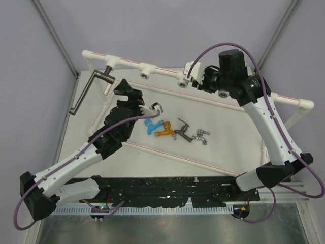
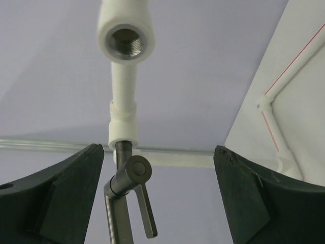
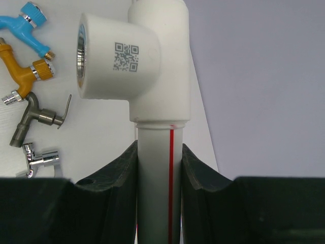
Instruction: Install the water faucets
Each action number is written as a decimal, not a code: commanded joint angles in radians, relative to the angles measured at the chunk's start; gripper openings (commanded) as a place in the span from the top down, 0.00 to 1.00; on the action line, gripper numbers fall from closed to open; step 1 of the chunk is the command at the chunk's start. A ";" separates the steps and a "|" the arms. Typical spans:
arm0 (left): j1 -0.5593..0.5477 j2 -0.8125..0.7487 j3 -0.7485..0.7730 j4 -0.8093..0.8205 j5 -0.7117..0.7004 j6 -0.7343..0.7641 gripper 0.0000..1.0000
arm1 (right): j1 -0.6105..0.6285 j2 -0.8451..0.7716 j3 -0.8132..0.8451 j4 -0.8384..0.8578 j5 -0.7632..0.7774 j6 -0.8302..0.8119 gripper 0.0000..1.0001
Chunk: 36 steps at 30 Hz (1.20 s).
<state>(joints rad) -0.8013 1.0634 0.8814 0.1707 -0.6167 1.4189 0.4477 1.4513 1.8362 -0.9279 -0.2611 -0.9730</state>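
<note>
The large dark-grey faucet is screwed into a socket of the white pipe frame, and its long arm hangs off the left end. My left gripper is open just in front of it, fingers wide apart and touching nothing. My right gripper is shut on the frame's red-striped pipe, below a tee socket. Blue, orange, dark metal and chrome faucets lie loose on the table between the arms.
Empty brass-lined sockets face forward along the back pipe; one shows above the installed faucet. A lower white pipe crosses the table diagonally. A black rail runs along the near edge.
</note>
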 commanded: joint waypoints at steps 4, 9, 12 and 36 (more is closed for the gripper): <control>0.023 -0.177 0.243 -0.342 0.096 -0.789 0.07 | 0.026 -0.025 0.001 -0.040 -0.156 0.026 0.95; 0.316 -0.239 0.399 -0.569 0.444 -1.305 0.07 | 0.026 -0.022 -0.002 -0.040 -0.156 0.026 0.95; 0.517 -0.260 0.432 -0.565 0.589 -1.504 0.07 | 0.026 -0.020 0.000 -0.040 -0.164 0.028 0.95; 1.163 0.251 0.593 -0.292 1.592 -2.233 0.11 | 0.026 -0.028 -0.012 -0.038 -0.165 0.019 0.95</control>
<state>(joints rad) 0.3557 1.3579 1.4429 -0.1604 0.8528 -0.8062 0.4477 1.4513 1.8355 -0.9279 -0.2668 -0.9714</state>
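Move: The faucet threaded into the left tee has its elbow some 10 cm to the left hand's left, 4 cm ahead and about 3 cm higher. That tee stands around 5 cm left and 10 cm ahead, a centimetre or so up; the empty second tee is 6 cm right and 7 cm ahead at the same height. The right hand has the faucet elbow about 32 cm to its left, 3 cm ahead and 2 cm up. The left hand, already clear of the faucet, heads round to the spout's left side: up and left with a slight draw back, then forward and down, ending roughly 13 cm left, 7 cm forward and 6 cm higher. It rolls some 125 degrees, left side down, ending with its open fingers pointing forward-right close about the elbow. The right hand stays still, keeping its grip on the white pipe. ##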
